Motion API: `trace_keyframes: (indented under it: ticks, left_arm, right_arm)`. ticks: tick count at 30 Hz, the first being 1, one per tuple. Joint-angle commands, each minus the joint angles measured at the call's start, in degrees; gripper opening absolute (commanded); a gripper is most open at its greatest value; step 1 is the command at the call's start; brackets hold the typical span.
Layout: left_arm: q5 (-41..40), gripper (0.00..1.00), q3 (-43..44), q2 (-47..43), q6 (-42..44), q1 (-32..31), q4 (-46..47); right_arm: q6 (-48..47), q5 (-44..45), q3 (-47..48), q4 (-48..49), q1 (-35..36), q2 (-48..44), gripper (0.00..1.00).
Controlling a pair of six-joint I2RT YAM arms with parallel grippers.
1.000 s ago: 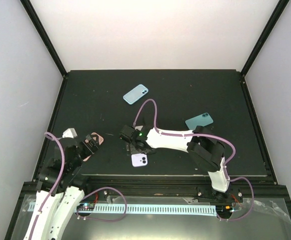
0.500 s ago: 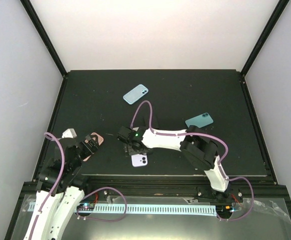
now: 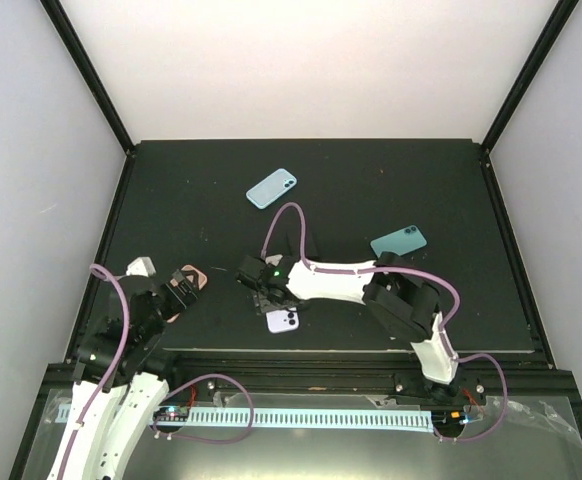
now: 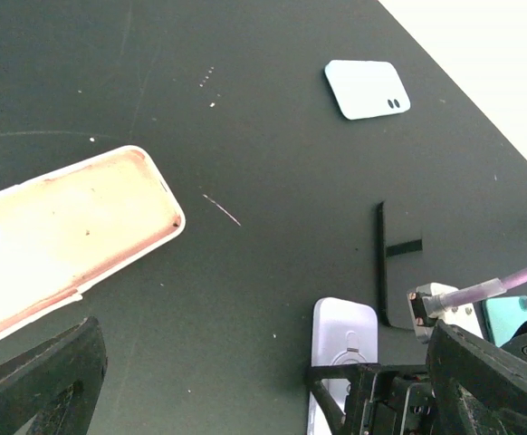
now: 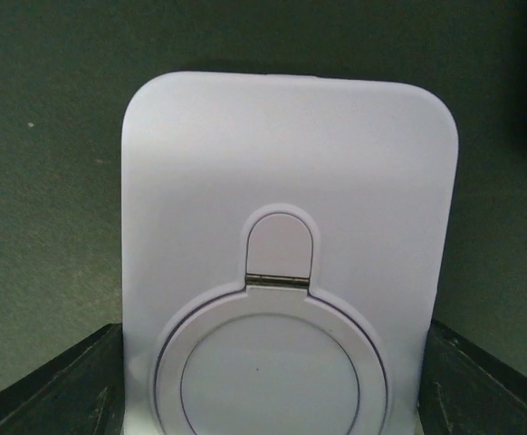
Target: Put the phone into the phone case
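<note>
A lavender phone [image 3: 284,321] with a ring stand on its back lies near the table's front edge, back up. My right gripper [image 3: 272,297] reaches over it from the right. In the right wrist view the phone [image 5: 286,208] takes up the middle of the frame, and the right gripper [image 5: 273,385] has a dark finger pressed against each long side. An empty pink phone case [image 4: 64,236] lies hollow side up at the left. My left gripper [image 3: 179,285] hovers over the case [image 3: 193,278], jaws wide open with nothing between them.
A light blue phone [image 3: 271,188] lies towards the back of the black mat, and a teal phone [image 3: 399,241] to the right. A flat black rectangle [image 4: 399,272] lies beside the lavender phone. The mat's raised front edge [image 3: 321,352] runs just below the phone.
The right gripper's fingers have closed in on the lavender phone's sides, and the phone has turned slightly on the mat. The left arm has not moved.
</note>
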Motion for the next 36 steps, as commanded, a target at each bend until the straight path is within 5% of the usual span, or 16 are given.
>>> trace_keyframes:
  ticks: [1,14,20,26,31,36]
  left_arm:
    - [4.37,0.97,0.26,0.25,1.59,-0.32,1.28]
    - [37.77,0.87,2.86,13.39,8.32,-0.30,9.93]
    - [52.49,0.76,3.20,18.59,8.24,-0.30,17.07]
    - [65.17,0.73,-1.41,18.64,-1.89,-0.36,31.65]
    - [70.12,0.71,-8.91,16.34,-16.99,-0.39,49.80]
    - [70.34,0.65,-9.18,15.68,-18.52,-0.54,50.21]
  right_arm:
    - [-3.59,3.87,-5.88,3.39,0.31,-4.31,0.74]
    - [-29.92,6.33,-33.12,36.07,1.64,-36.11,0.73]
    - [-46.39,0.40,-41.88,50.37,2.98,-46.93,0.72]
    - [-59.41,-14.08,-52.73,63.17,3.49,-56.50,0.67]
    - [-61.51,-12.16,-55.28,66.12,3.55,-59.14,0.67]
    - [-62.03,-12.95,-54.37,66.20,3.61,-59.00,0.67]
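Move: My right fingers are already closed on the sides of the purple phone case, its middle about at my hand point; the black phone lies some 12 cm ahead and 7 cm to the right. From my left hand, empty and wide open, the purple case is about 20 cm to the right, 2 cm ahead and roughly 17 cm below, while the pink case sits about 5 cm ahead and 3 cm left, just as far below. Keeping my pinch on the purple case, I lift it about 18 cm with my right hand, drawing back some 8 cm and turning the fingers from pointing down to pointing left. My left hand swings about 16 cm right towards the case, then rises some 5 cm, its fingers turning clockwise to point right and narrowing by about a third, still empty. ##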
